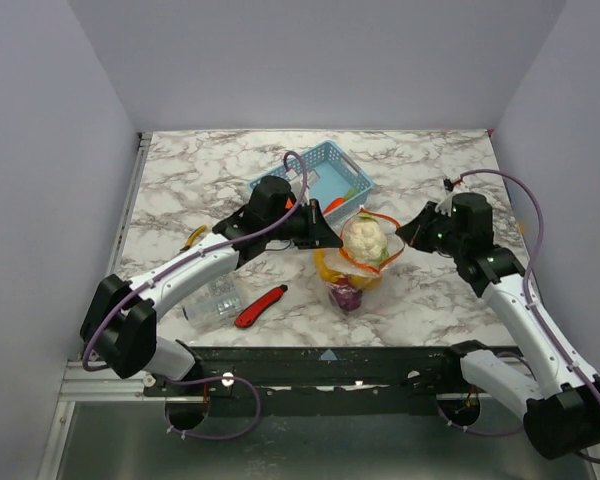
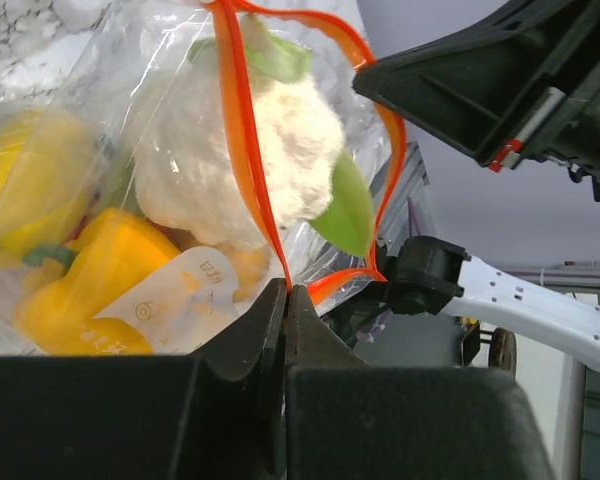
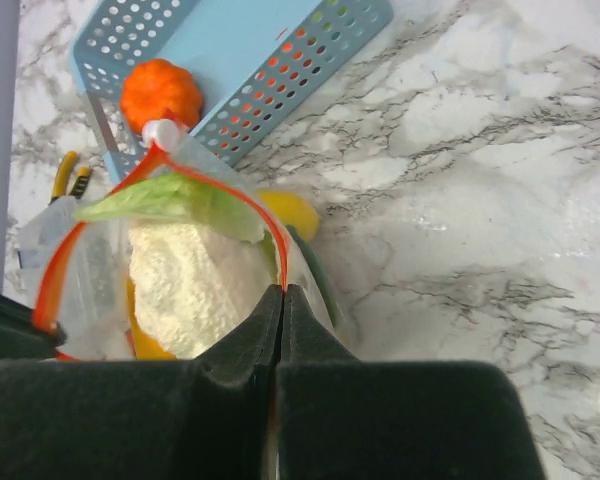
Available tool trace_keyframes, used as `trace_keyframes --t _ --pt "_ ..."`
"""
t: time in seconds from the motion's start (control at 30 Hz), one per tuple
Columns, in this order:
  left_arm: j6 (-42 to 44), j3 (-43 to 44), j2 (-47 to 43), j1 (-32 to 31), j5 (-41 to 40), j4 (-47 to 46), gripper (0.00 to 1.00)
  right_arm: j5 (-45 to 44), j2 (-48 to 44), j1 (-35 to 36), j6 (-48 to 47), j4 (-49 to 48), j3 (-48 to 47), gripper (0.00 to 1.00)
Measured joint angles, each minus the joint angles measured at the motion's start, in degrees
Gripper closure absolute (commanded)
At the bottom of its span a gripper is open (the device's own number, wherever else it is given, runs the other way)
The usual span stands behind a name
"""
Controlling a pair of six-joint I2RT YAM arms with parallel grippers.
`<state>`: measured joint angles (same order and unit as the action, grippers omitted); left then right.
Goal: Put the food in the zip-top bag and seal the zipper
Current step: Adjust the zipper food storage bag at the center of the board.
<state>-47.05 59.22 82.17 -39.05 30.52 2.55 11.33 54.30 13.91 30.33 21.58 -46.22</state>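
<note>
The clear zip-top bag (image 1: pixel 360 272) lies at mid-table with its mouth open and its orange-red zipper (image 2: pixel 242 130) forming a loop. Inside it are food pieces: a white cauliflower (image 1: pixel 365 240) with green leaves, a yellow pepper (image 2: pixel 100 270) and a purple piece (image 1: pixel 346 297). My left gripper (image 2: pixel 286 290) is shut on the zipper at the mouth's left end. At the right end of the mouth, my right gripper (image 3: pixel 282 292) is shut on the zipper (image 3: pixel 48 280). An orange food piece (image 3: pixel 161 93) sits in the blue basket.
The blue lattice basket (image 1: pixel 310 180) stands just behind the bag. A red utility knife (image 1: pixel 261 306) and a clear ridged box (image 1: pixel 215 298) lie front left, under my left arm. A yellow-handled tool (image 1: pixel 194 237) lies at the left.
</note>
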Motion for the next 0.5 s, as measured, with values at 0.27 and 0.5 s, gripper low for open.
trace_keyframes --t 0.27,0.5 --pt "1.7 6.9 -8.0 -0.1 -0.6 5.4 1.0 0.2 -3.2 0.0 -1.9 4.9 -8.7 1.0" --pt "1.5 5.1 -10.0 0.6 -1.9 4.9 1.0 0.2 -4.9 0.0 -1.4 0.2 -4.0 1.0"
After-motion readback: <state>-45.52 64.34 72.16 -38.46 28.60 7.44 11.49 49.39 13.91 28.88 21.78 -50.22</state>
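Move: Each shut gripper pinches one side of the bag's open rim. The cauliflower bulges in the mouth, about 6 cm right and 5 cm below the left hand, 1 cm ahead; from the right hand it is 9 cm left, 1 ahead and 5 below. In the bag, the yellow pepper lies about 3 cm back and 9 below the left hand, the eggplant 7 back, 2 right, 14 below. The basket stands 22 cm ahead, 6 left, 15 below it. Keep both grippers pinched on the bag rim and jerk it straight up to shake the food down: raise the left about 11 cm, easing slightly left, and the right about 8 cm. Let each wrist tilt up some 10 degrees, then start both sinking again by 2 or 3 cm. ##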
